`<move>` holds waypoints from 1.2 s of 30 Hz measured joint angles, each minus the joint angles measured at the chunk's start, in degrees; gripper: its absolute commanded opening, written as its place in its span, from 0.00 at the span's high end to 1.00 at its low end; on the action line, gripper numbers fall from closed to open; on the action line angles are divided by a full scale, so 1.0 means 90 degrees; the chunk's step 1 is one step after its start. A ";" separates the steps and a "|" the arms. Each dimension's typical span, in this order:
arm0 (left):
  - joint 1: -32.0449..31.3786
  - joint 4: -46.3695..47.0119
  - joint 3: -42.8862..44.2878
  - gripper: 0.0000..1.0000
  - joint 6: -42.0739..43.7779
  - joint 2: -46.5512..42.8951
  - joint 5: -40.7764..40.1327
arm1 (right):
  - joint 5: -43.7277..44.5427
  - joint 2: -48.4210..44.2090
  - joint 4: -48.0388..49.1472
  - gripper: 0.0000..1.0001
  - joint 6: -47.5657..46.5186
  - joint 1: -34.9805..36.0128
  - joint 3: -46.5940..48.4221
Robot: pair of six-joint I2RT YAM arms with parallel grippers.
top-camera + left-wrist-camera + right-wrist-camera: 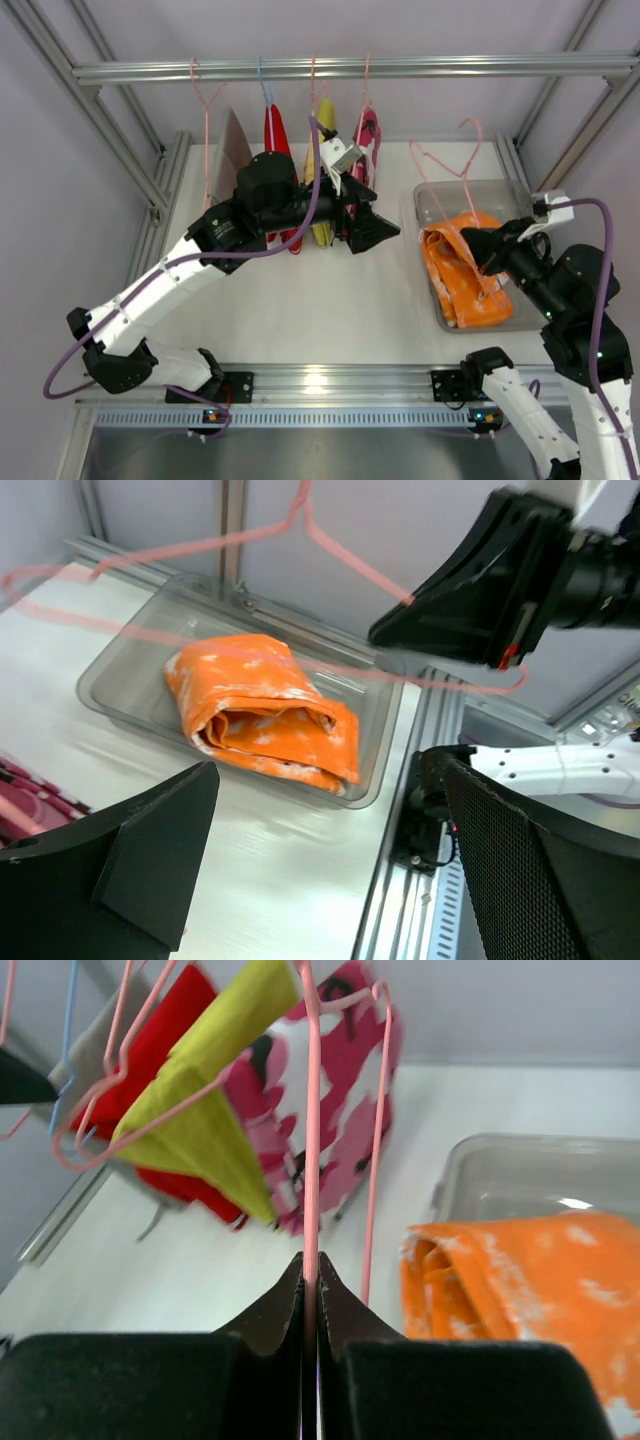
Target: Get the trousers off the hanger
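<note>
The orange trousers with white blotches (pixel 462 272) lie bunched in a clear tray (pixel 500 195) at the right, off any hanger. My right gripper (pixel 482 245) hovers over them, shut on the wire of a bare pink hanger (pixel 312 1160). The pink camouflage trousers (pixel 345 1080) hang on another pink hanger from the back rail (pixel 350 68). My left gripper (pixel 362 212) sits mid-table in front of the hanging clothes, open and with nothing between its fingers (pixel 150 850). In the left wrist view the orange trousers (pixel 265 715) lie folded in the tray (pixel 130 645).
A yellow garment (pixel 215 1080), a red one (pixel 276 135) and a brown one (pixel 236 145) hang on the same rail, left of the camouflage pair. Aluminium frame posts (pixel 110 120) stand on both sides. The table's metal front rail (pixel 330 385) runs between the arm bases.
</note>
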 measured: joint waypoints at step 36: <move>0.2484 -0.1392 0.1836 0.01 -0.0369 0.0454 0.0386 | 0.0860 0.3968 -0.0947 1.00 -0.1736 -0.1513 0.4432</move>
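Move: From the right gripper, which holds the empty pink hanger, the free right-hand stretch of the rail is about 23 cm ahead, 10 to the right and 20 higher; the orange trousers in the tray lie roughly 6 ahead, 5 right and 34 below. From the open left gripper, the camo trousers on their hanger are some 19 ahead, 5 left and 5 lower, with the yellow trousers 6 cm farther left of them. Carry the pinched empty hanger up and away from above the tray with the right gripper: first right about 8 cm while rising and turning some 20 degrees clockwise, then forward about 12 cm towards the rail's right end, still climbing. Meanwhile swing the left gripper, fingers kept wide open, forward and left about 10 cm each towards the camo trousers' hanger, turning counter-clockwise, then raise it slightly. ##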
